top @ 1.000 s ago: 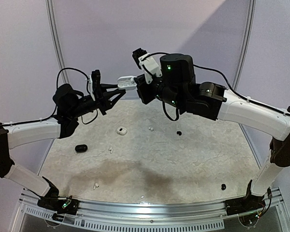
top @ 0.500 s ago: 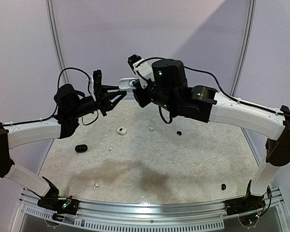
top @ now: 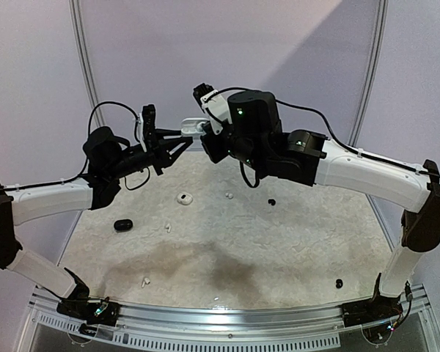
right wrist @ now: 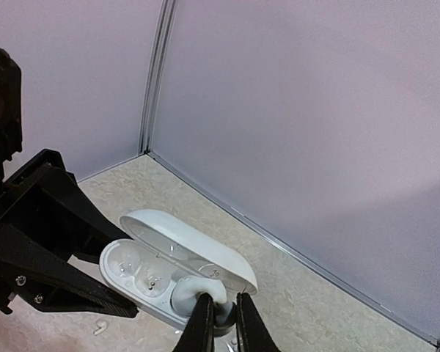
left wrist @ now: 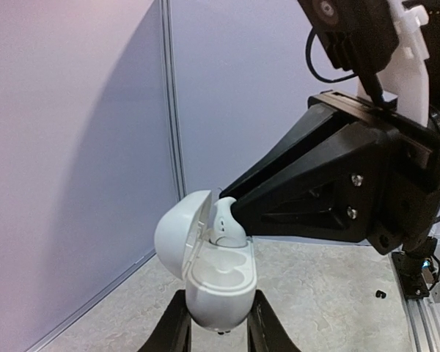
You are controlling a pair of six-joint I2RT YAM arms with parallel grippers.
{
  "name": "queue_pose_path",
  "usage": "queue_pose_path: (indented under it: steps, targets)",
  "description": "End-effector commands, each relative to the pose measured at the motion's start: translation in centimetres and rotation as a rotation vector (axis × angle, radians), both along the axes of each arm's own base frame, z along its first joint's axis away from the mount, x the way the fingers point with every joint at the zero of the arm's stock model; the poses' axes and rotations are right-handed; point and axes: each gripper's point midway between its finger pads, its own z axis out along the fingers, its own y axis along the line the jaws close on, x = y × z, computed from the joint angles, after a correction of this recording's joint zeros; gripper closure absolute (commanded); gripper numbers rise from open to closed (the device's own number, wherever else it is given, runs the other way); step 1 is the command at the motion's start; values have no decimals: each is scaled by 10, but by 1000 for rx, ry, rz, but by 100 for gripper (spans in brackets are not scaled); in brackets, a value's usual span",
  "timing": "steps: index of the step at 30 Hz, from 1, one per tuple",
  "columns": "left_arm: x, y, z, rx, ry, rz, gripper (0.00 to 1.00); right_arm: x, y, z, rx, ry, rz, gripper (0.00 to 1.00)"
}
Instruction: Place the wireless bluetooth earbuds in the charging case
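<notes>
My left gripper (left wrist: 216, 323) is shut on the base of an open white charging case (left wrist: 218, 282), held high above the table, lid (left wrist: 180, 233) swung back. My right gripper (right wrist: 220, 323) is shut on a white earbud (right wrist: 198, 290) and holds it in the end socket of the case (right wrist: 143, 271). The bud (left wrist: 226, 224) stands partly in that socket; the socket beside it is empty. In the top view the two grippers meet at the case (top: 193, 126). Other loose white buds (top: 229, 195) (top: 167, 228) (top: 144, 280) and black buds (top: 271, 202) (top: 339, 283) lie on the table.
A black pill-shaped case (top: 122, 225) lies at the left of the table and a white case (top: 184, 197) near the back middle. Purple walls close the back and sides. One loose white bud (right wrist: 99, 328) shows below the held case.
My right arm has shifted slightly left and still holds the earbud against the case held by the left gripper. The left arm has barely moved.
</notes>
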Motion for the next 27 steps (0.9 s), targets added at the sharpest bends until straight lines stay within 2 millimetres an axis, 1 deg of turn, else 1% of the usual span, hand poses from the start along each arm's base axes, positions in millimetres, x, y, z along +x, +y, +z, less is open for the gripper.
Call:
queue_pose_path:
  steps: [1, 6, 12, 16, 23, 26, 27]
  targets:
    - [-3, -5, 18, -34, -31, -7, 100, -2, 7, -28, -88, 45, 17, 86]
    - [-2, -5, 17, -32, -30, -5, 100, -4, 6, -34, -115, 60, 30, 77]
    - [-2, -5, 16, -29, -28, -5, 100, -6, 1, -38, -155, 71, 33, 73]
    - [-3, -5, 15, -30, -22, -5, 100, -6, -2, -38, -181, 76, 35, 72]
    - [-1, -5, 13, -29, -6, -3, 100, -4, -5, -28, -189, 63, 38, 72]
    - [8, 1, 11, -30, 16, 46, 100, -5, -11, -17, -157, 68, 40, 70]
    - [12, 4, 10, -29, 28, 64, 100, -6, -14, -8, -123, 74, 51, 68]
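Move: The right hand still pinches an earbud in the end slot of the open charging case, whose middle is about 2 cm to its left and 1 cm below, level fore and aft. The table's round white case is roughly 12 cm ahead, 9 cm left and 37 cm down; a loose earbud is 13 cm ahead, 6 cm right and 38 cm down. From the left hand, the charging case's middle is about 2 cm right, 1 cm ahead and 1 cm above. Downward and slightly to its right the right hand eases off the charging case, sinking some 2.5 cm while the wrist tips its fingers down by about 10 degrees. The fingers open first, letting go of the earbud in the slot, and then come free below and beside the case. The left hand keeps its pinch on the case, nearly still. ##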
